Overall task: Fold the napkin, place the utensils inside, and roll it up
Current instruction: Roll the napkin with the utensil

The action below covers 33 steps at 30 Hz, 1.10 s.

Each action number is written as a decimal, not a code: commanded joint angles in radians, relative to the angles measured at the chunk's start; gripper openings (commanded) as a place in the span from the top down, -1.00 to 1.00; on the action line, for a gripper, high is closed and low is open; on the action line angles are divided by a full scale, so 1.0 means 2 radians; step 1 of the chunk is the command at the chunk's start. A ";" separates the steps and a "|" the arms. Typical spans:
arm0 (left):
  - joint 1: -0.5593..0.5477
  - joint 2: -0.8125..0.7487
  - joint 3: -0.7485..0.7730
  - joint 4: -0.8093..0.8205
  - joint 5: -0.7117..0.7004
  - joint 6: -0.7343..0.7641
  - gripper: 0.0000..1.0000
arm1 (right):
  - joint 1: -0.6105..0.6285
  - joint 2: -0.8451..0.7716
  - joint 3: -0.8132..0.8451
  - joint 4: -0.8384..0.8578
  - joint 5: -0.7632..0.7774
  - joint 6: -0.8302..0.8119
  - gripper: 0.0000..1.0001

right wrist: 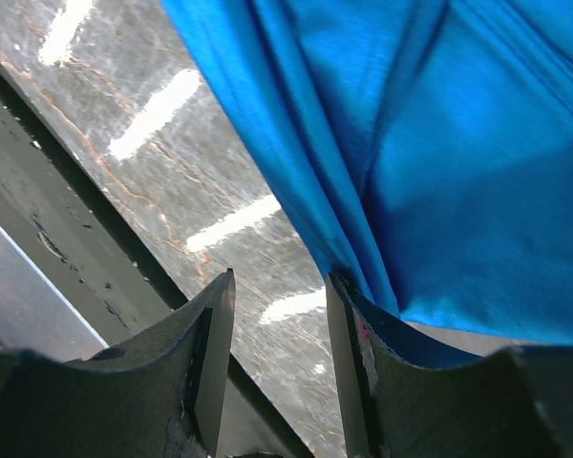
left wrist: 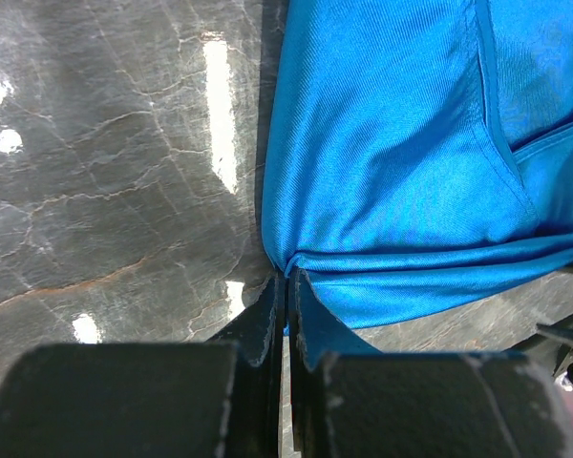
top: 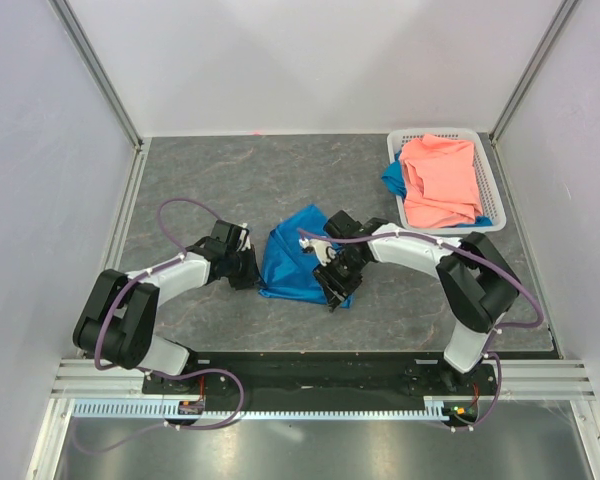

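The bright blue napkin (top: 292,260) lies bunched and creased on the dark table between my two arms. My left gripper (top: 248,268) is at its left edge. In the left wrist view the jaws (left wrist: 286,282) are pressed together, pinching a gathered corner of the napkin (left wrist: 401,162). My right gripper (top: 335,290) is at the napkin's near right corner. It stands open (right wrist: 279,279) with only table showing between its fingers. The napkin (right wrist: 439,143) drapes over the outer side of the right-hand finger (right wrist: 349,315). The utensils are out of view.
A white basket (top: 491,172) stands at the back right, holding a salmon-pink cloth (top: 440,182) with a blue scrap (top: 392,180) peeking out beneath it. The black base rail (right wrist: 67,229) runs close in front of the right gripper. White walls enclose the table.
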 commanded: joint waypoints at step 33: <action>0.000 0.023 0.012 -0.035 0.020 0.025 0.96 | 0.199 -0.021 0.024 0.195 0.294 -0.036 -0.11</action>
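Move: The near edge of the napkin, left part, lies about 10 cm to the right hand's left, 2 cm ahead and 3 cm below; the napkin's middle is some 9 cm ahead and 5 cm left. The left gripper, holding the napkin's near left corner, is about 15 cm left and 3 cm ahead. From the left hand, that near-edge stretch lies about 5 cm right and 1 cm back, at fingertip height. Half-open, the right hand lifts and swings about 10 cm left towards the left gripper, fingertips tipping forward. ##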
